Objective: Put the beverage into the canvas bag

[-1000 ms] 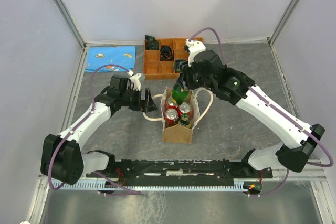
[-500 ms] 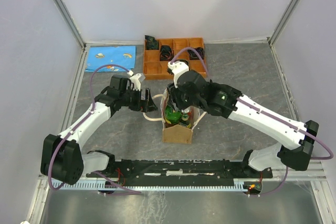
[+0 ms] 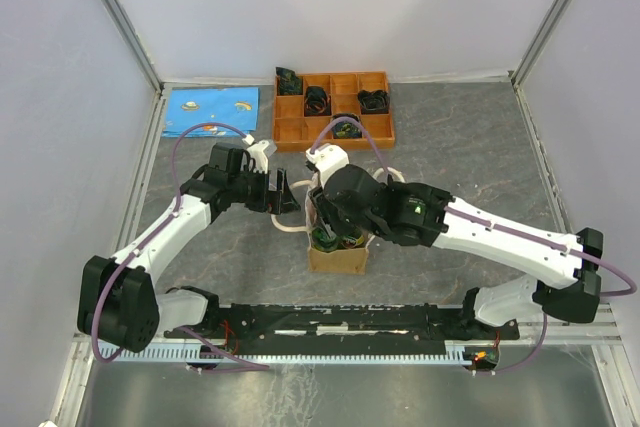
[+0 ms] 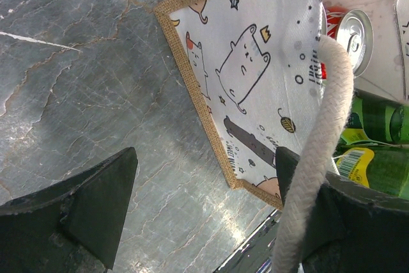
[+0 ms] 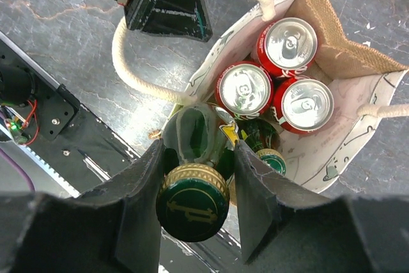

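Observation:
The canvas bag (image 3: 337, 256) stands open mid-table; its cartoon-print lining shows in the left wrist view (image 4: 255, 81) and the right wrist view (image 5: 348, 62). Inside are three red cans (image 5: 287, 41) and a green bottle with a capped top (image 5: 273, 160). My right gripper (image 5: 198, 151) is shut on the neck of another green bottle (image 5: 193, 202), held upright at the bag's near corner, its body down in the mouth. In the top view that gripper (image 3: 330, 225) covers the bag. My left gripper (image 4: 204, 164) is open beside the bag, the cream rope handle (image 4: 326, 126) lying over one finger.
An orange wooden compartment tray (image 3: 290, 129) with dark items sits behind the bag. A blue printed mat (image 3: 210, 104) lies at the back left. A black rail (image 3: 340, 322) runs along the near edge. The bag's other rope handle (image 5: 383, 110) hangs at its right side.
My right arm has swung from above the bag's back edge forward and down, bringing the green bottle into the bag's mouth. The left arm has not moved.

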Tool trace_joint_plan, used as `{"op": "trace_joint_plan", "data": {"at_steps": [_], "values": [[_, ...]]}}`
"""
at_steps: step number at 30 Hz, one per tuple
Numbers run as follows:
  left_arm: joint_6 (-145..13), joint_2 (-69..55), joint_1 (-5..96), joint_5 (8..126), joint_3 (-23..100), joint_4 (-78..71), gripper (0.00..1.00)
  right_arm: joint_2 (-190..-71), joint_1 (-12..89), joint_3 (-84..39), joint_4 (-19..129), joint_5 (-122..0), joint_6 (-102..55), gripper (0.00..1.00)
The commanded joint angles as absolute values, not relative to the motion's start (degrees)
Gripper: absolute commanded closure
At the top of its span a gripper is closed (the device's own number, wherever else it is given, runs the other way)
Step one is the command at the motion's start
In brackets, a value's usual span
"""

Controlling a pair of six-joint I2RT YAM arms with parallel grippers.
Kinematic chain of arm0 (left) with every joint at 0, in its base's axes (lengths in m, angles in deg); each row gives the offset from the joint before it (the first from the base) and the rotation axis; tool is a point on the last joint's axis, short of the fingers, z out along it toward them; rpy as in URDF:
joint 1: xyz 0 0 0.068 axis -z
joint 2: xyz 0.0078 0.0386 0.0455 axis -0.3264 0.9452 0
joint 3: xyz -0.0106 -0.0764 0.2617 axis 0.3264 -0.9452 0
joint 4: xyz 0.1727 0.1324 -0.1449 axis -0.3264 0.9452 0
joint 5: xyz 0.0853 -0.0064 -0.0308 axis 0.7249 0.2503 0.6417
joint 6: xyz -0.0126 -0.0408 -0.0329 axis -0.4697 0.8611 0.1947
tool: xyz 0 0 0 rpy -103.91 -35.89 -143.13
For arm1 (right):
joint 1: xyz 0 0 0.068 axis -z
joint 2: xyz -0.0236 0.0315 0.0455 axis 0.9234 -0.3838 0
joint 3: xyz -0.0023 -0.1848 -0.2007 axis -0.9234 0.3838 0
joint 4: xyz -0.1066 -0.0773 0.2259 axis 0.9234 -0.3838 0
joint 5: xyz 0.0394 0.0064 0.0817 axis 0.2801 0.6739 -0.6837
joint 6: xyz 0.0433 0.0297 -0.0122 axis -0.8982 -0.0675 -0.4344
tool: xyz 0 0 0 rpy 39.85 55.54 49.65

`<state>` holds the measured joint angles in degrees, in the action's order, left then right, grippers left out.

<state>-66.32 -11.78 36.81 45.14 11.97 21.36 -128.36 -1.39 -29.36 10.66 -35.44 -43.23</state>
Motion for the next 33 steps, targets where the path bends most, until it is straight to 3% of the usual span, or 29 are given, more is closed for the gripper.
{"op": "trace_joint_plan", "data": {"at_steps": [1, 21, 31, 33], "values": [[-68.09, -13.12, 37.06, 45.40, 11.85, 20.11, 0.06, -125.34, -2.44, -28.05, 16.84, -33.90, -45.37, 1.00], [-68.57, -12.30, 37.16, 45.32, 11.97, 20.26, 0.06, -137.22, -2.44, -17.44, 29.50, -35.45, -41.69, 1.00], [-68.60, -12.61, 37.24, 45.49, 11.55, 20.46, 0.06, -134.69, -2.53, -15.46, 29.45, -33.19, -42.73, 1.00], [-68.61, -12.61, 37.26, 45.50, 12.12, 20.65, 0.06, -133.58, -2.61, -17.32, 28.09, -31.72, -42.12, 0.94]]}}
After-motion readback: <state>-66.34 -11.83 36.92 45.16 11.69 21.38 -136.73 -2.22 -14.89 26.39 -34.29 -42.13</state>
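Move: Below the right hand, which holds a green bottle by the neck, the canvas bag's near-left corner lies about 18 cm down, 1 cm ahead and 2 cm left. The nearest can stands some 7 cm ahead, level sideways; the right can is 10 cm ahead, 6 cm right; the other bottle 3 cm ahead, 6 cm right. From the left hand that corner lies roughly 10 cm back, 10 cm right and 5 cm lower. Lowering the gripped green bottle almost straight down, the right hand sinks about 11 cm towards the bag's near-left corner, behind the nearest can, easing some 2 cm left and tilting by a little under 10 degrees. It then stops, fingers still closed on the neck. ##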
